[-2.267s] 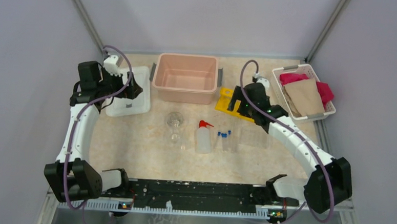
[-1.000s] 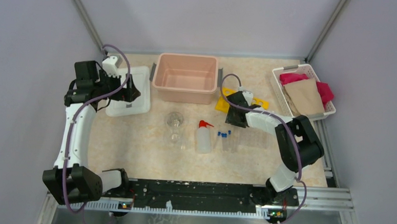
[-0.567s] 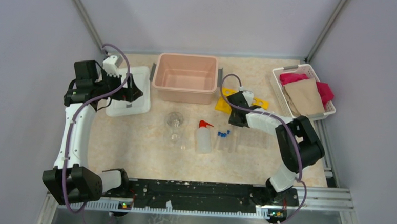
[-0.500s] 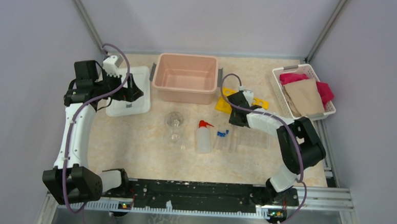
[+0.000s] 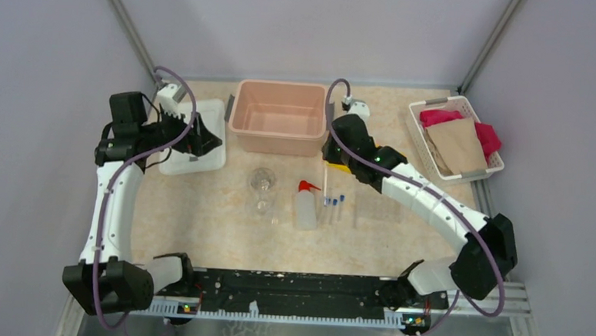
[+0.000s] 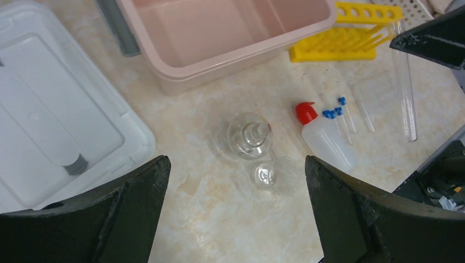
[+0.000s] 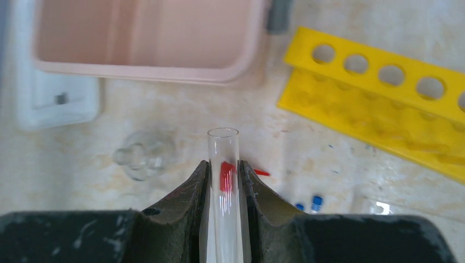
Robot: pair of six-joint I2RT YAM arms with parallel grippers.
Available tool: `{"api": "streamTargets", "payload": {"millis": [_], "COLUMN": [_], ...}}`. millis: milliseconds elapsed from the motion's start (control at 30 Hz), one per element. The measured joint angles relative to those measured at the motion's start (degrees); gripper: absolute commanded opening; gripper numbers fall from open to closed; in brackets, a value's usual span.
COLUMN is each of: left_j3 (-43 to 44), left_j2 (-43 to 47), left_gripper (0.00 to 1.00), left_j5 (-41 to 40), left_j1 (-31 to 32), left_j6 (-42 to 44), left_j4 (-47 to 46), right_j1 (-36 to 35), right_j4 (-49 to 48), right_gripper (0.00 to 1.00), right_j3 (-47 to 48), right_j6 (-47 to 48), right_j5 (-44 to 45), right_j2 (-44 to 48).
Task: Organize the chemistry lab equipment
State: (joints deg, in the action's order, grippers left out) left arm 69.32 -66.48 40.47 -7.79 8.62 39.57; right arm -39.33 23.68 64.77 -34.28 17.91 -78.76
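My right gripper (image 7: pixel 223 171) is shut on a clear open-ended glass tube (image 7: pixel 223 159) and holds it upright above the table, in front of the yellow holed rack (image 7: pixel 384 104). From above, the right gripper (image 5: pixel 331 150) hangs beside the pink tub with the tube (image 5: pixel 326 181) below it. The glass flask (image 5: pixel 262 181), the white squeeze bottle (image 5: pixel 304 207) with a red nozzle and the blue-capped tubes (image 5: pixel 334 204) sit mid-table. My left gripper (image 5: pixel 204 140) stands open and holds nothing, above the white lid.
A pink tub (image 5: pixel 278 117) stands at the back centre, with a white lid (image 5: pixel 205 121) to its left. A white basket (image 5: pixel 454 138) of pink and tan cloths sits back right. A small clear glass (image 6: pixel 272 175) lies next to the flask.
My right gripper closed on the clear tube among the items on the table, then rose and swung back-left with it. The left arm shifted only slightly.
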Motion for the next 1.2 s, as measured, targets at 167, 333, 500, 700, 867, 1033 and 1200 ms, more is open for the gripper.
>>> {"api": "streamTargets", "payload": {"millis": [167, 333, 500, 700, 867, 1033, 1200], "left_j3": [-1.1, -1.0, -1.8, -4.7, -5.6, -6.8, -8.5], "left_j2": [3.0, 3.1, 3.2, 3.1, 2.5, 2.4, 2.4], "left_gripper": [0.99, 0.99, 0.99, 0.94, 0.82, 0.68, 0.41], "left_j5": [4.1, 5.4, 6.7, 8.0, 8.7, 9.2, 9.3], "left_j1": [5.7, 15.7, 18.4, 20.9, 22.8, 23.5, 23.9], "left_j6": [-0.4, -3.1, -7.7, -12.4, -13.4, -13.7, -14.0], "left_j4": [-1.9, -3.4, -7.1, -10.5, -11.3, -11.7, -11.7], "right_j1": [-5.4, -10.9, -15.4, -18.0, -18.3, -18.3, -18.3], "right_j4": [-0.3, -3.1, -7.7, -9.7, -11.8, -14.1, -15.4], "right_gripper": [0.0, 0.0, 0.0, 0.0, 0.0, 0.0, 0.0], "right_j3": [9.3, 17.5, 21.3, 24.3, 24.6, 24.6, 24.5], "right_j6": [-0.4, -0.9, -2.0, -3.1, -4.2, -5.1, -5.4], "right_j5": [0.7, 2.3, 3.8, 4.3, 4.6, 4.7, 4.9], "right_j2": [0.5, -2.5, -7.4, -12.5, -13.1, -13.1, -13.1]}}
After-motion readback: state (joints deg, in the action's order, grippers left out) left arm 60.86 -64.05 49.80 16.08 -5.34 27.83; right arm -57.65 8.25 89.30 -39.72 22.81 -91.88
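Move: The right hand holds the upright glass tube, its middle some 4 cm below and 3 cm back of the pads. The open left gripper lies about 32 cm to the left, 1 cm back and 8 cm above. From the left hand the tube is roughly 32 cm right, 2 cm back and 11 cm below; the glass flask stands 16 cm right, 1 cm ahead, 22 cm below. From the right hand the squeeze bottle is 6 cm back, 6 cm left, 17 cm below, and the yellow rack 7 cm ahead, 9 cm right, 16 cm below. Keeping its pinch on the tube, the right hand carries it left about 18 cm and up some 15 cm to the left gripper, rolling and tipping its fingers upward. The left hand comes to meet it, right and then also back, turning clockwise, and half closes its fingers around the tube's lower end; their touch on the glass can't be made out. ##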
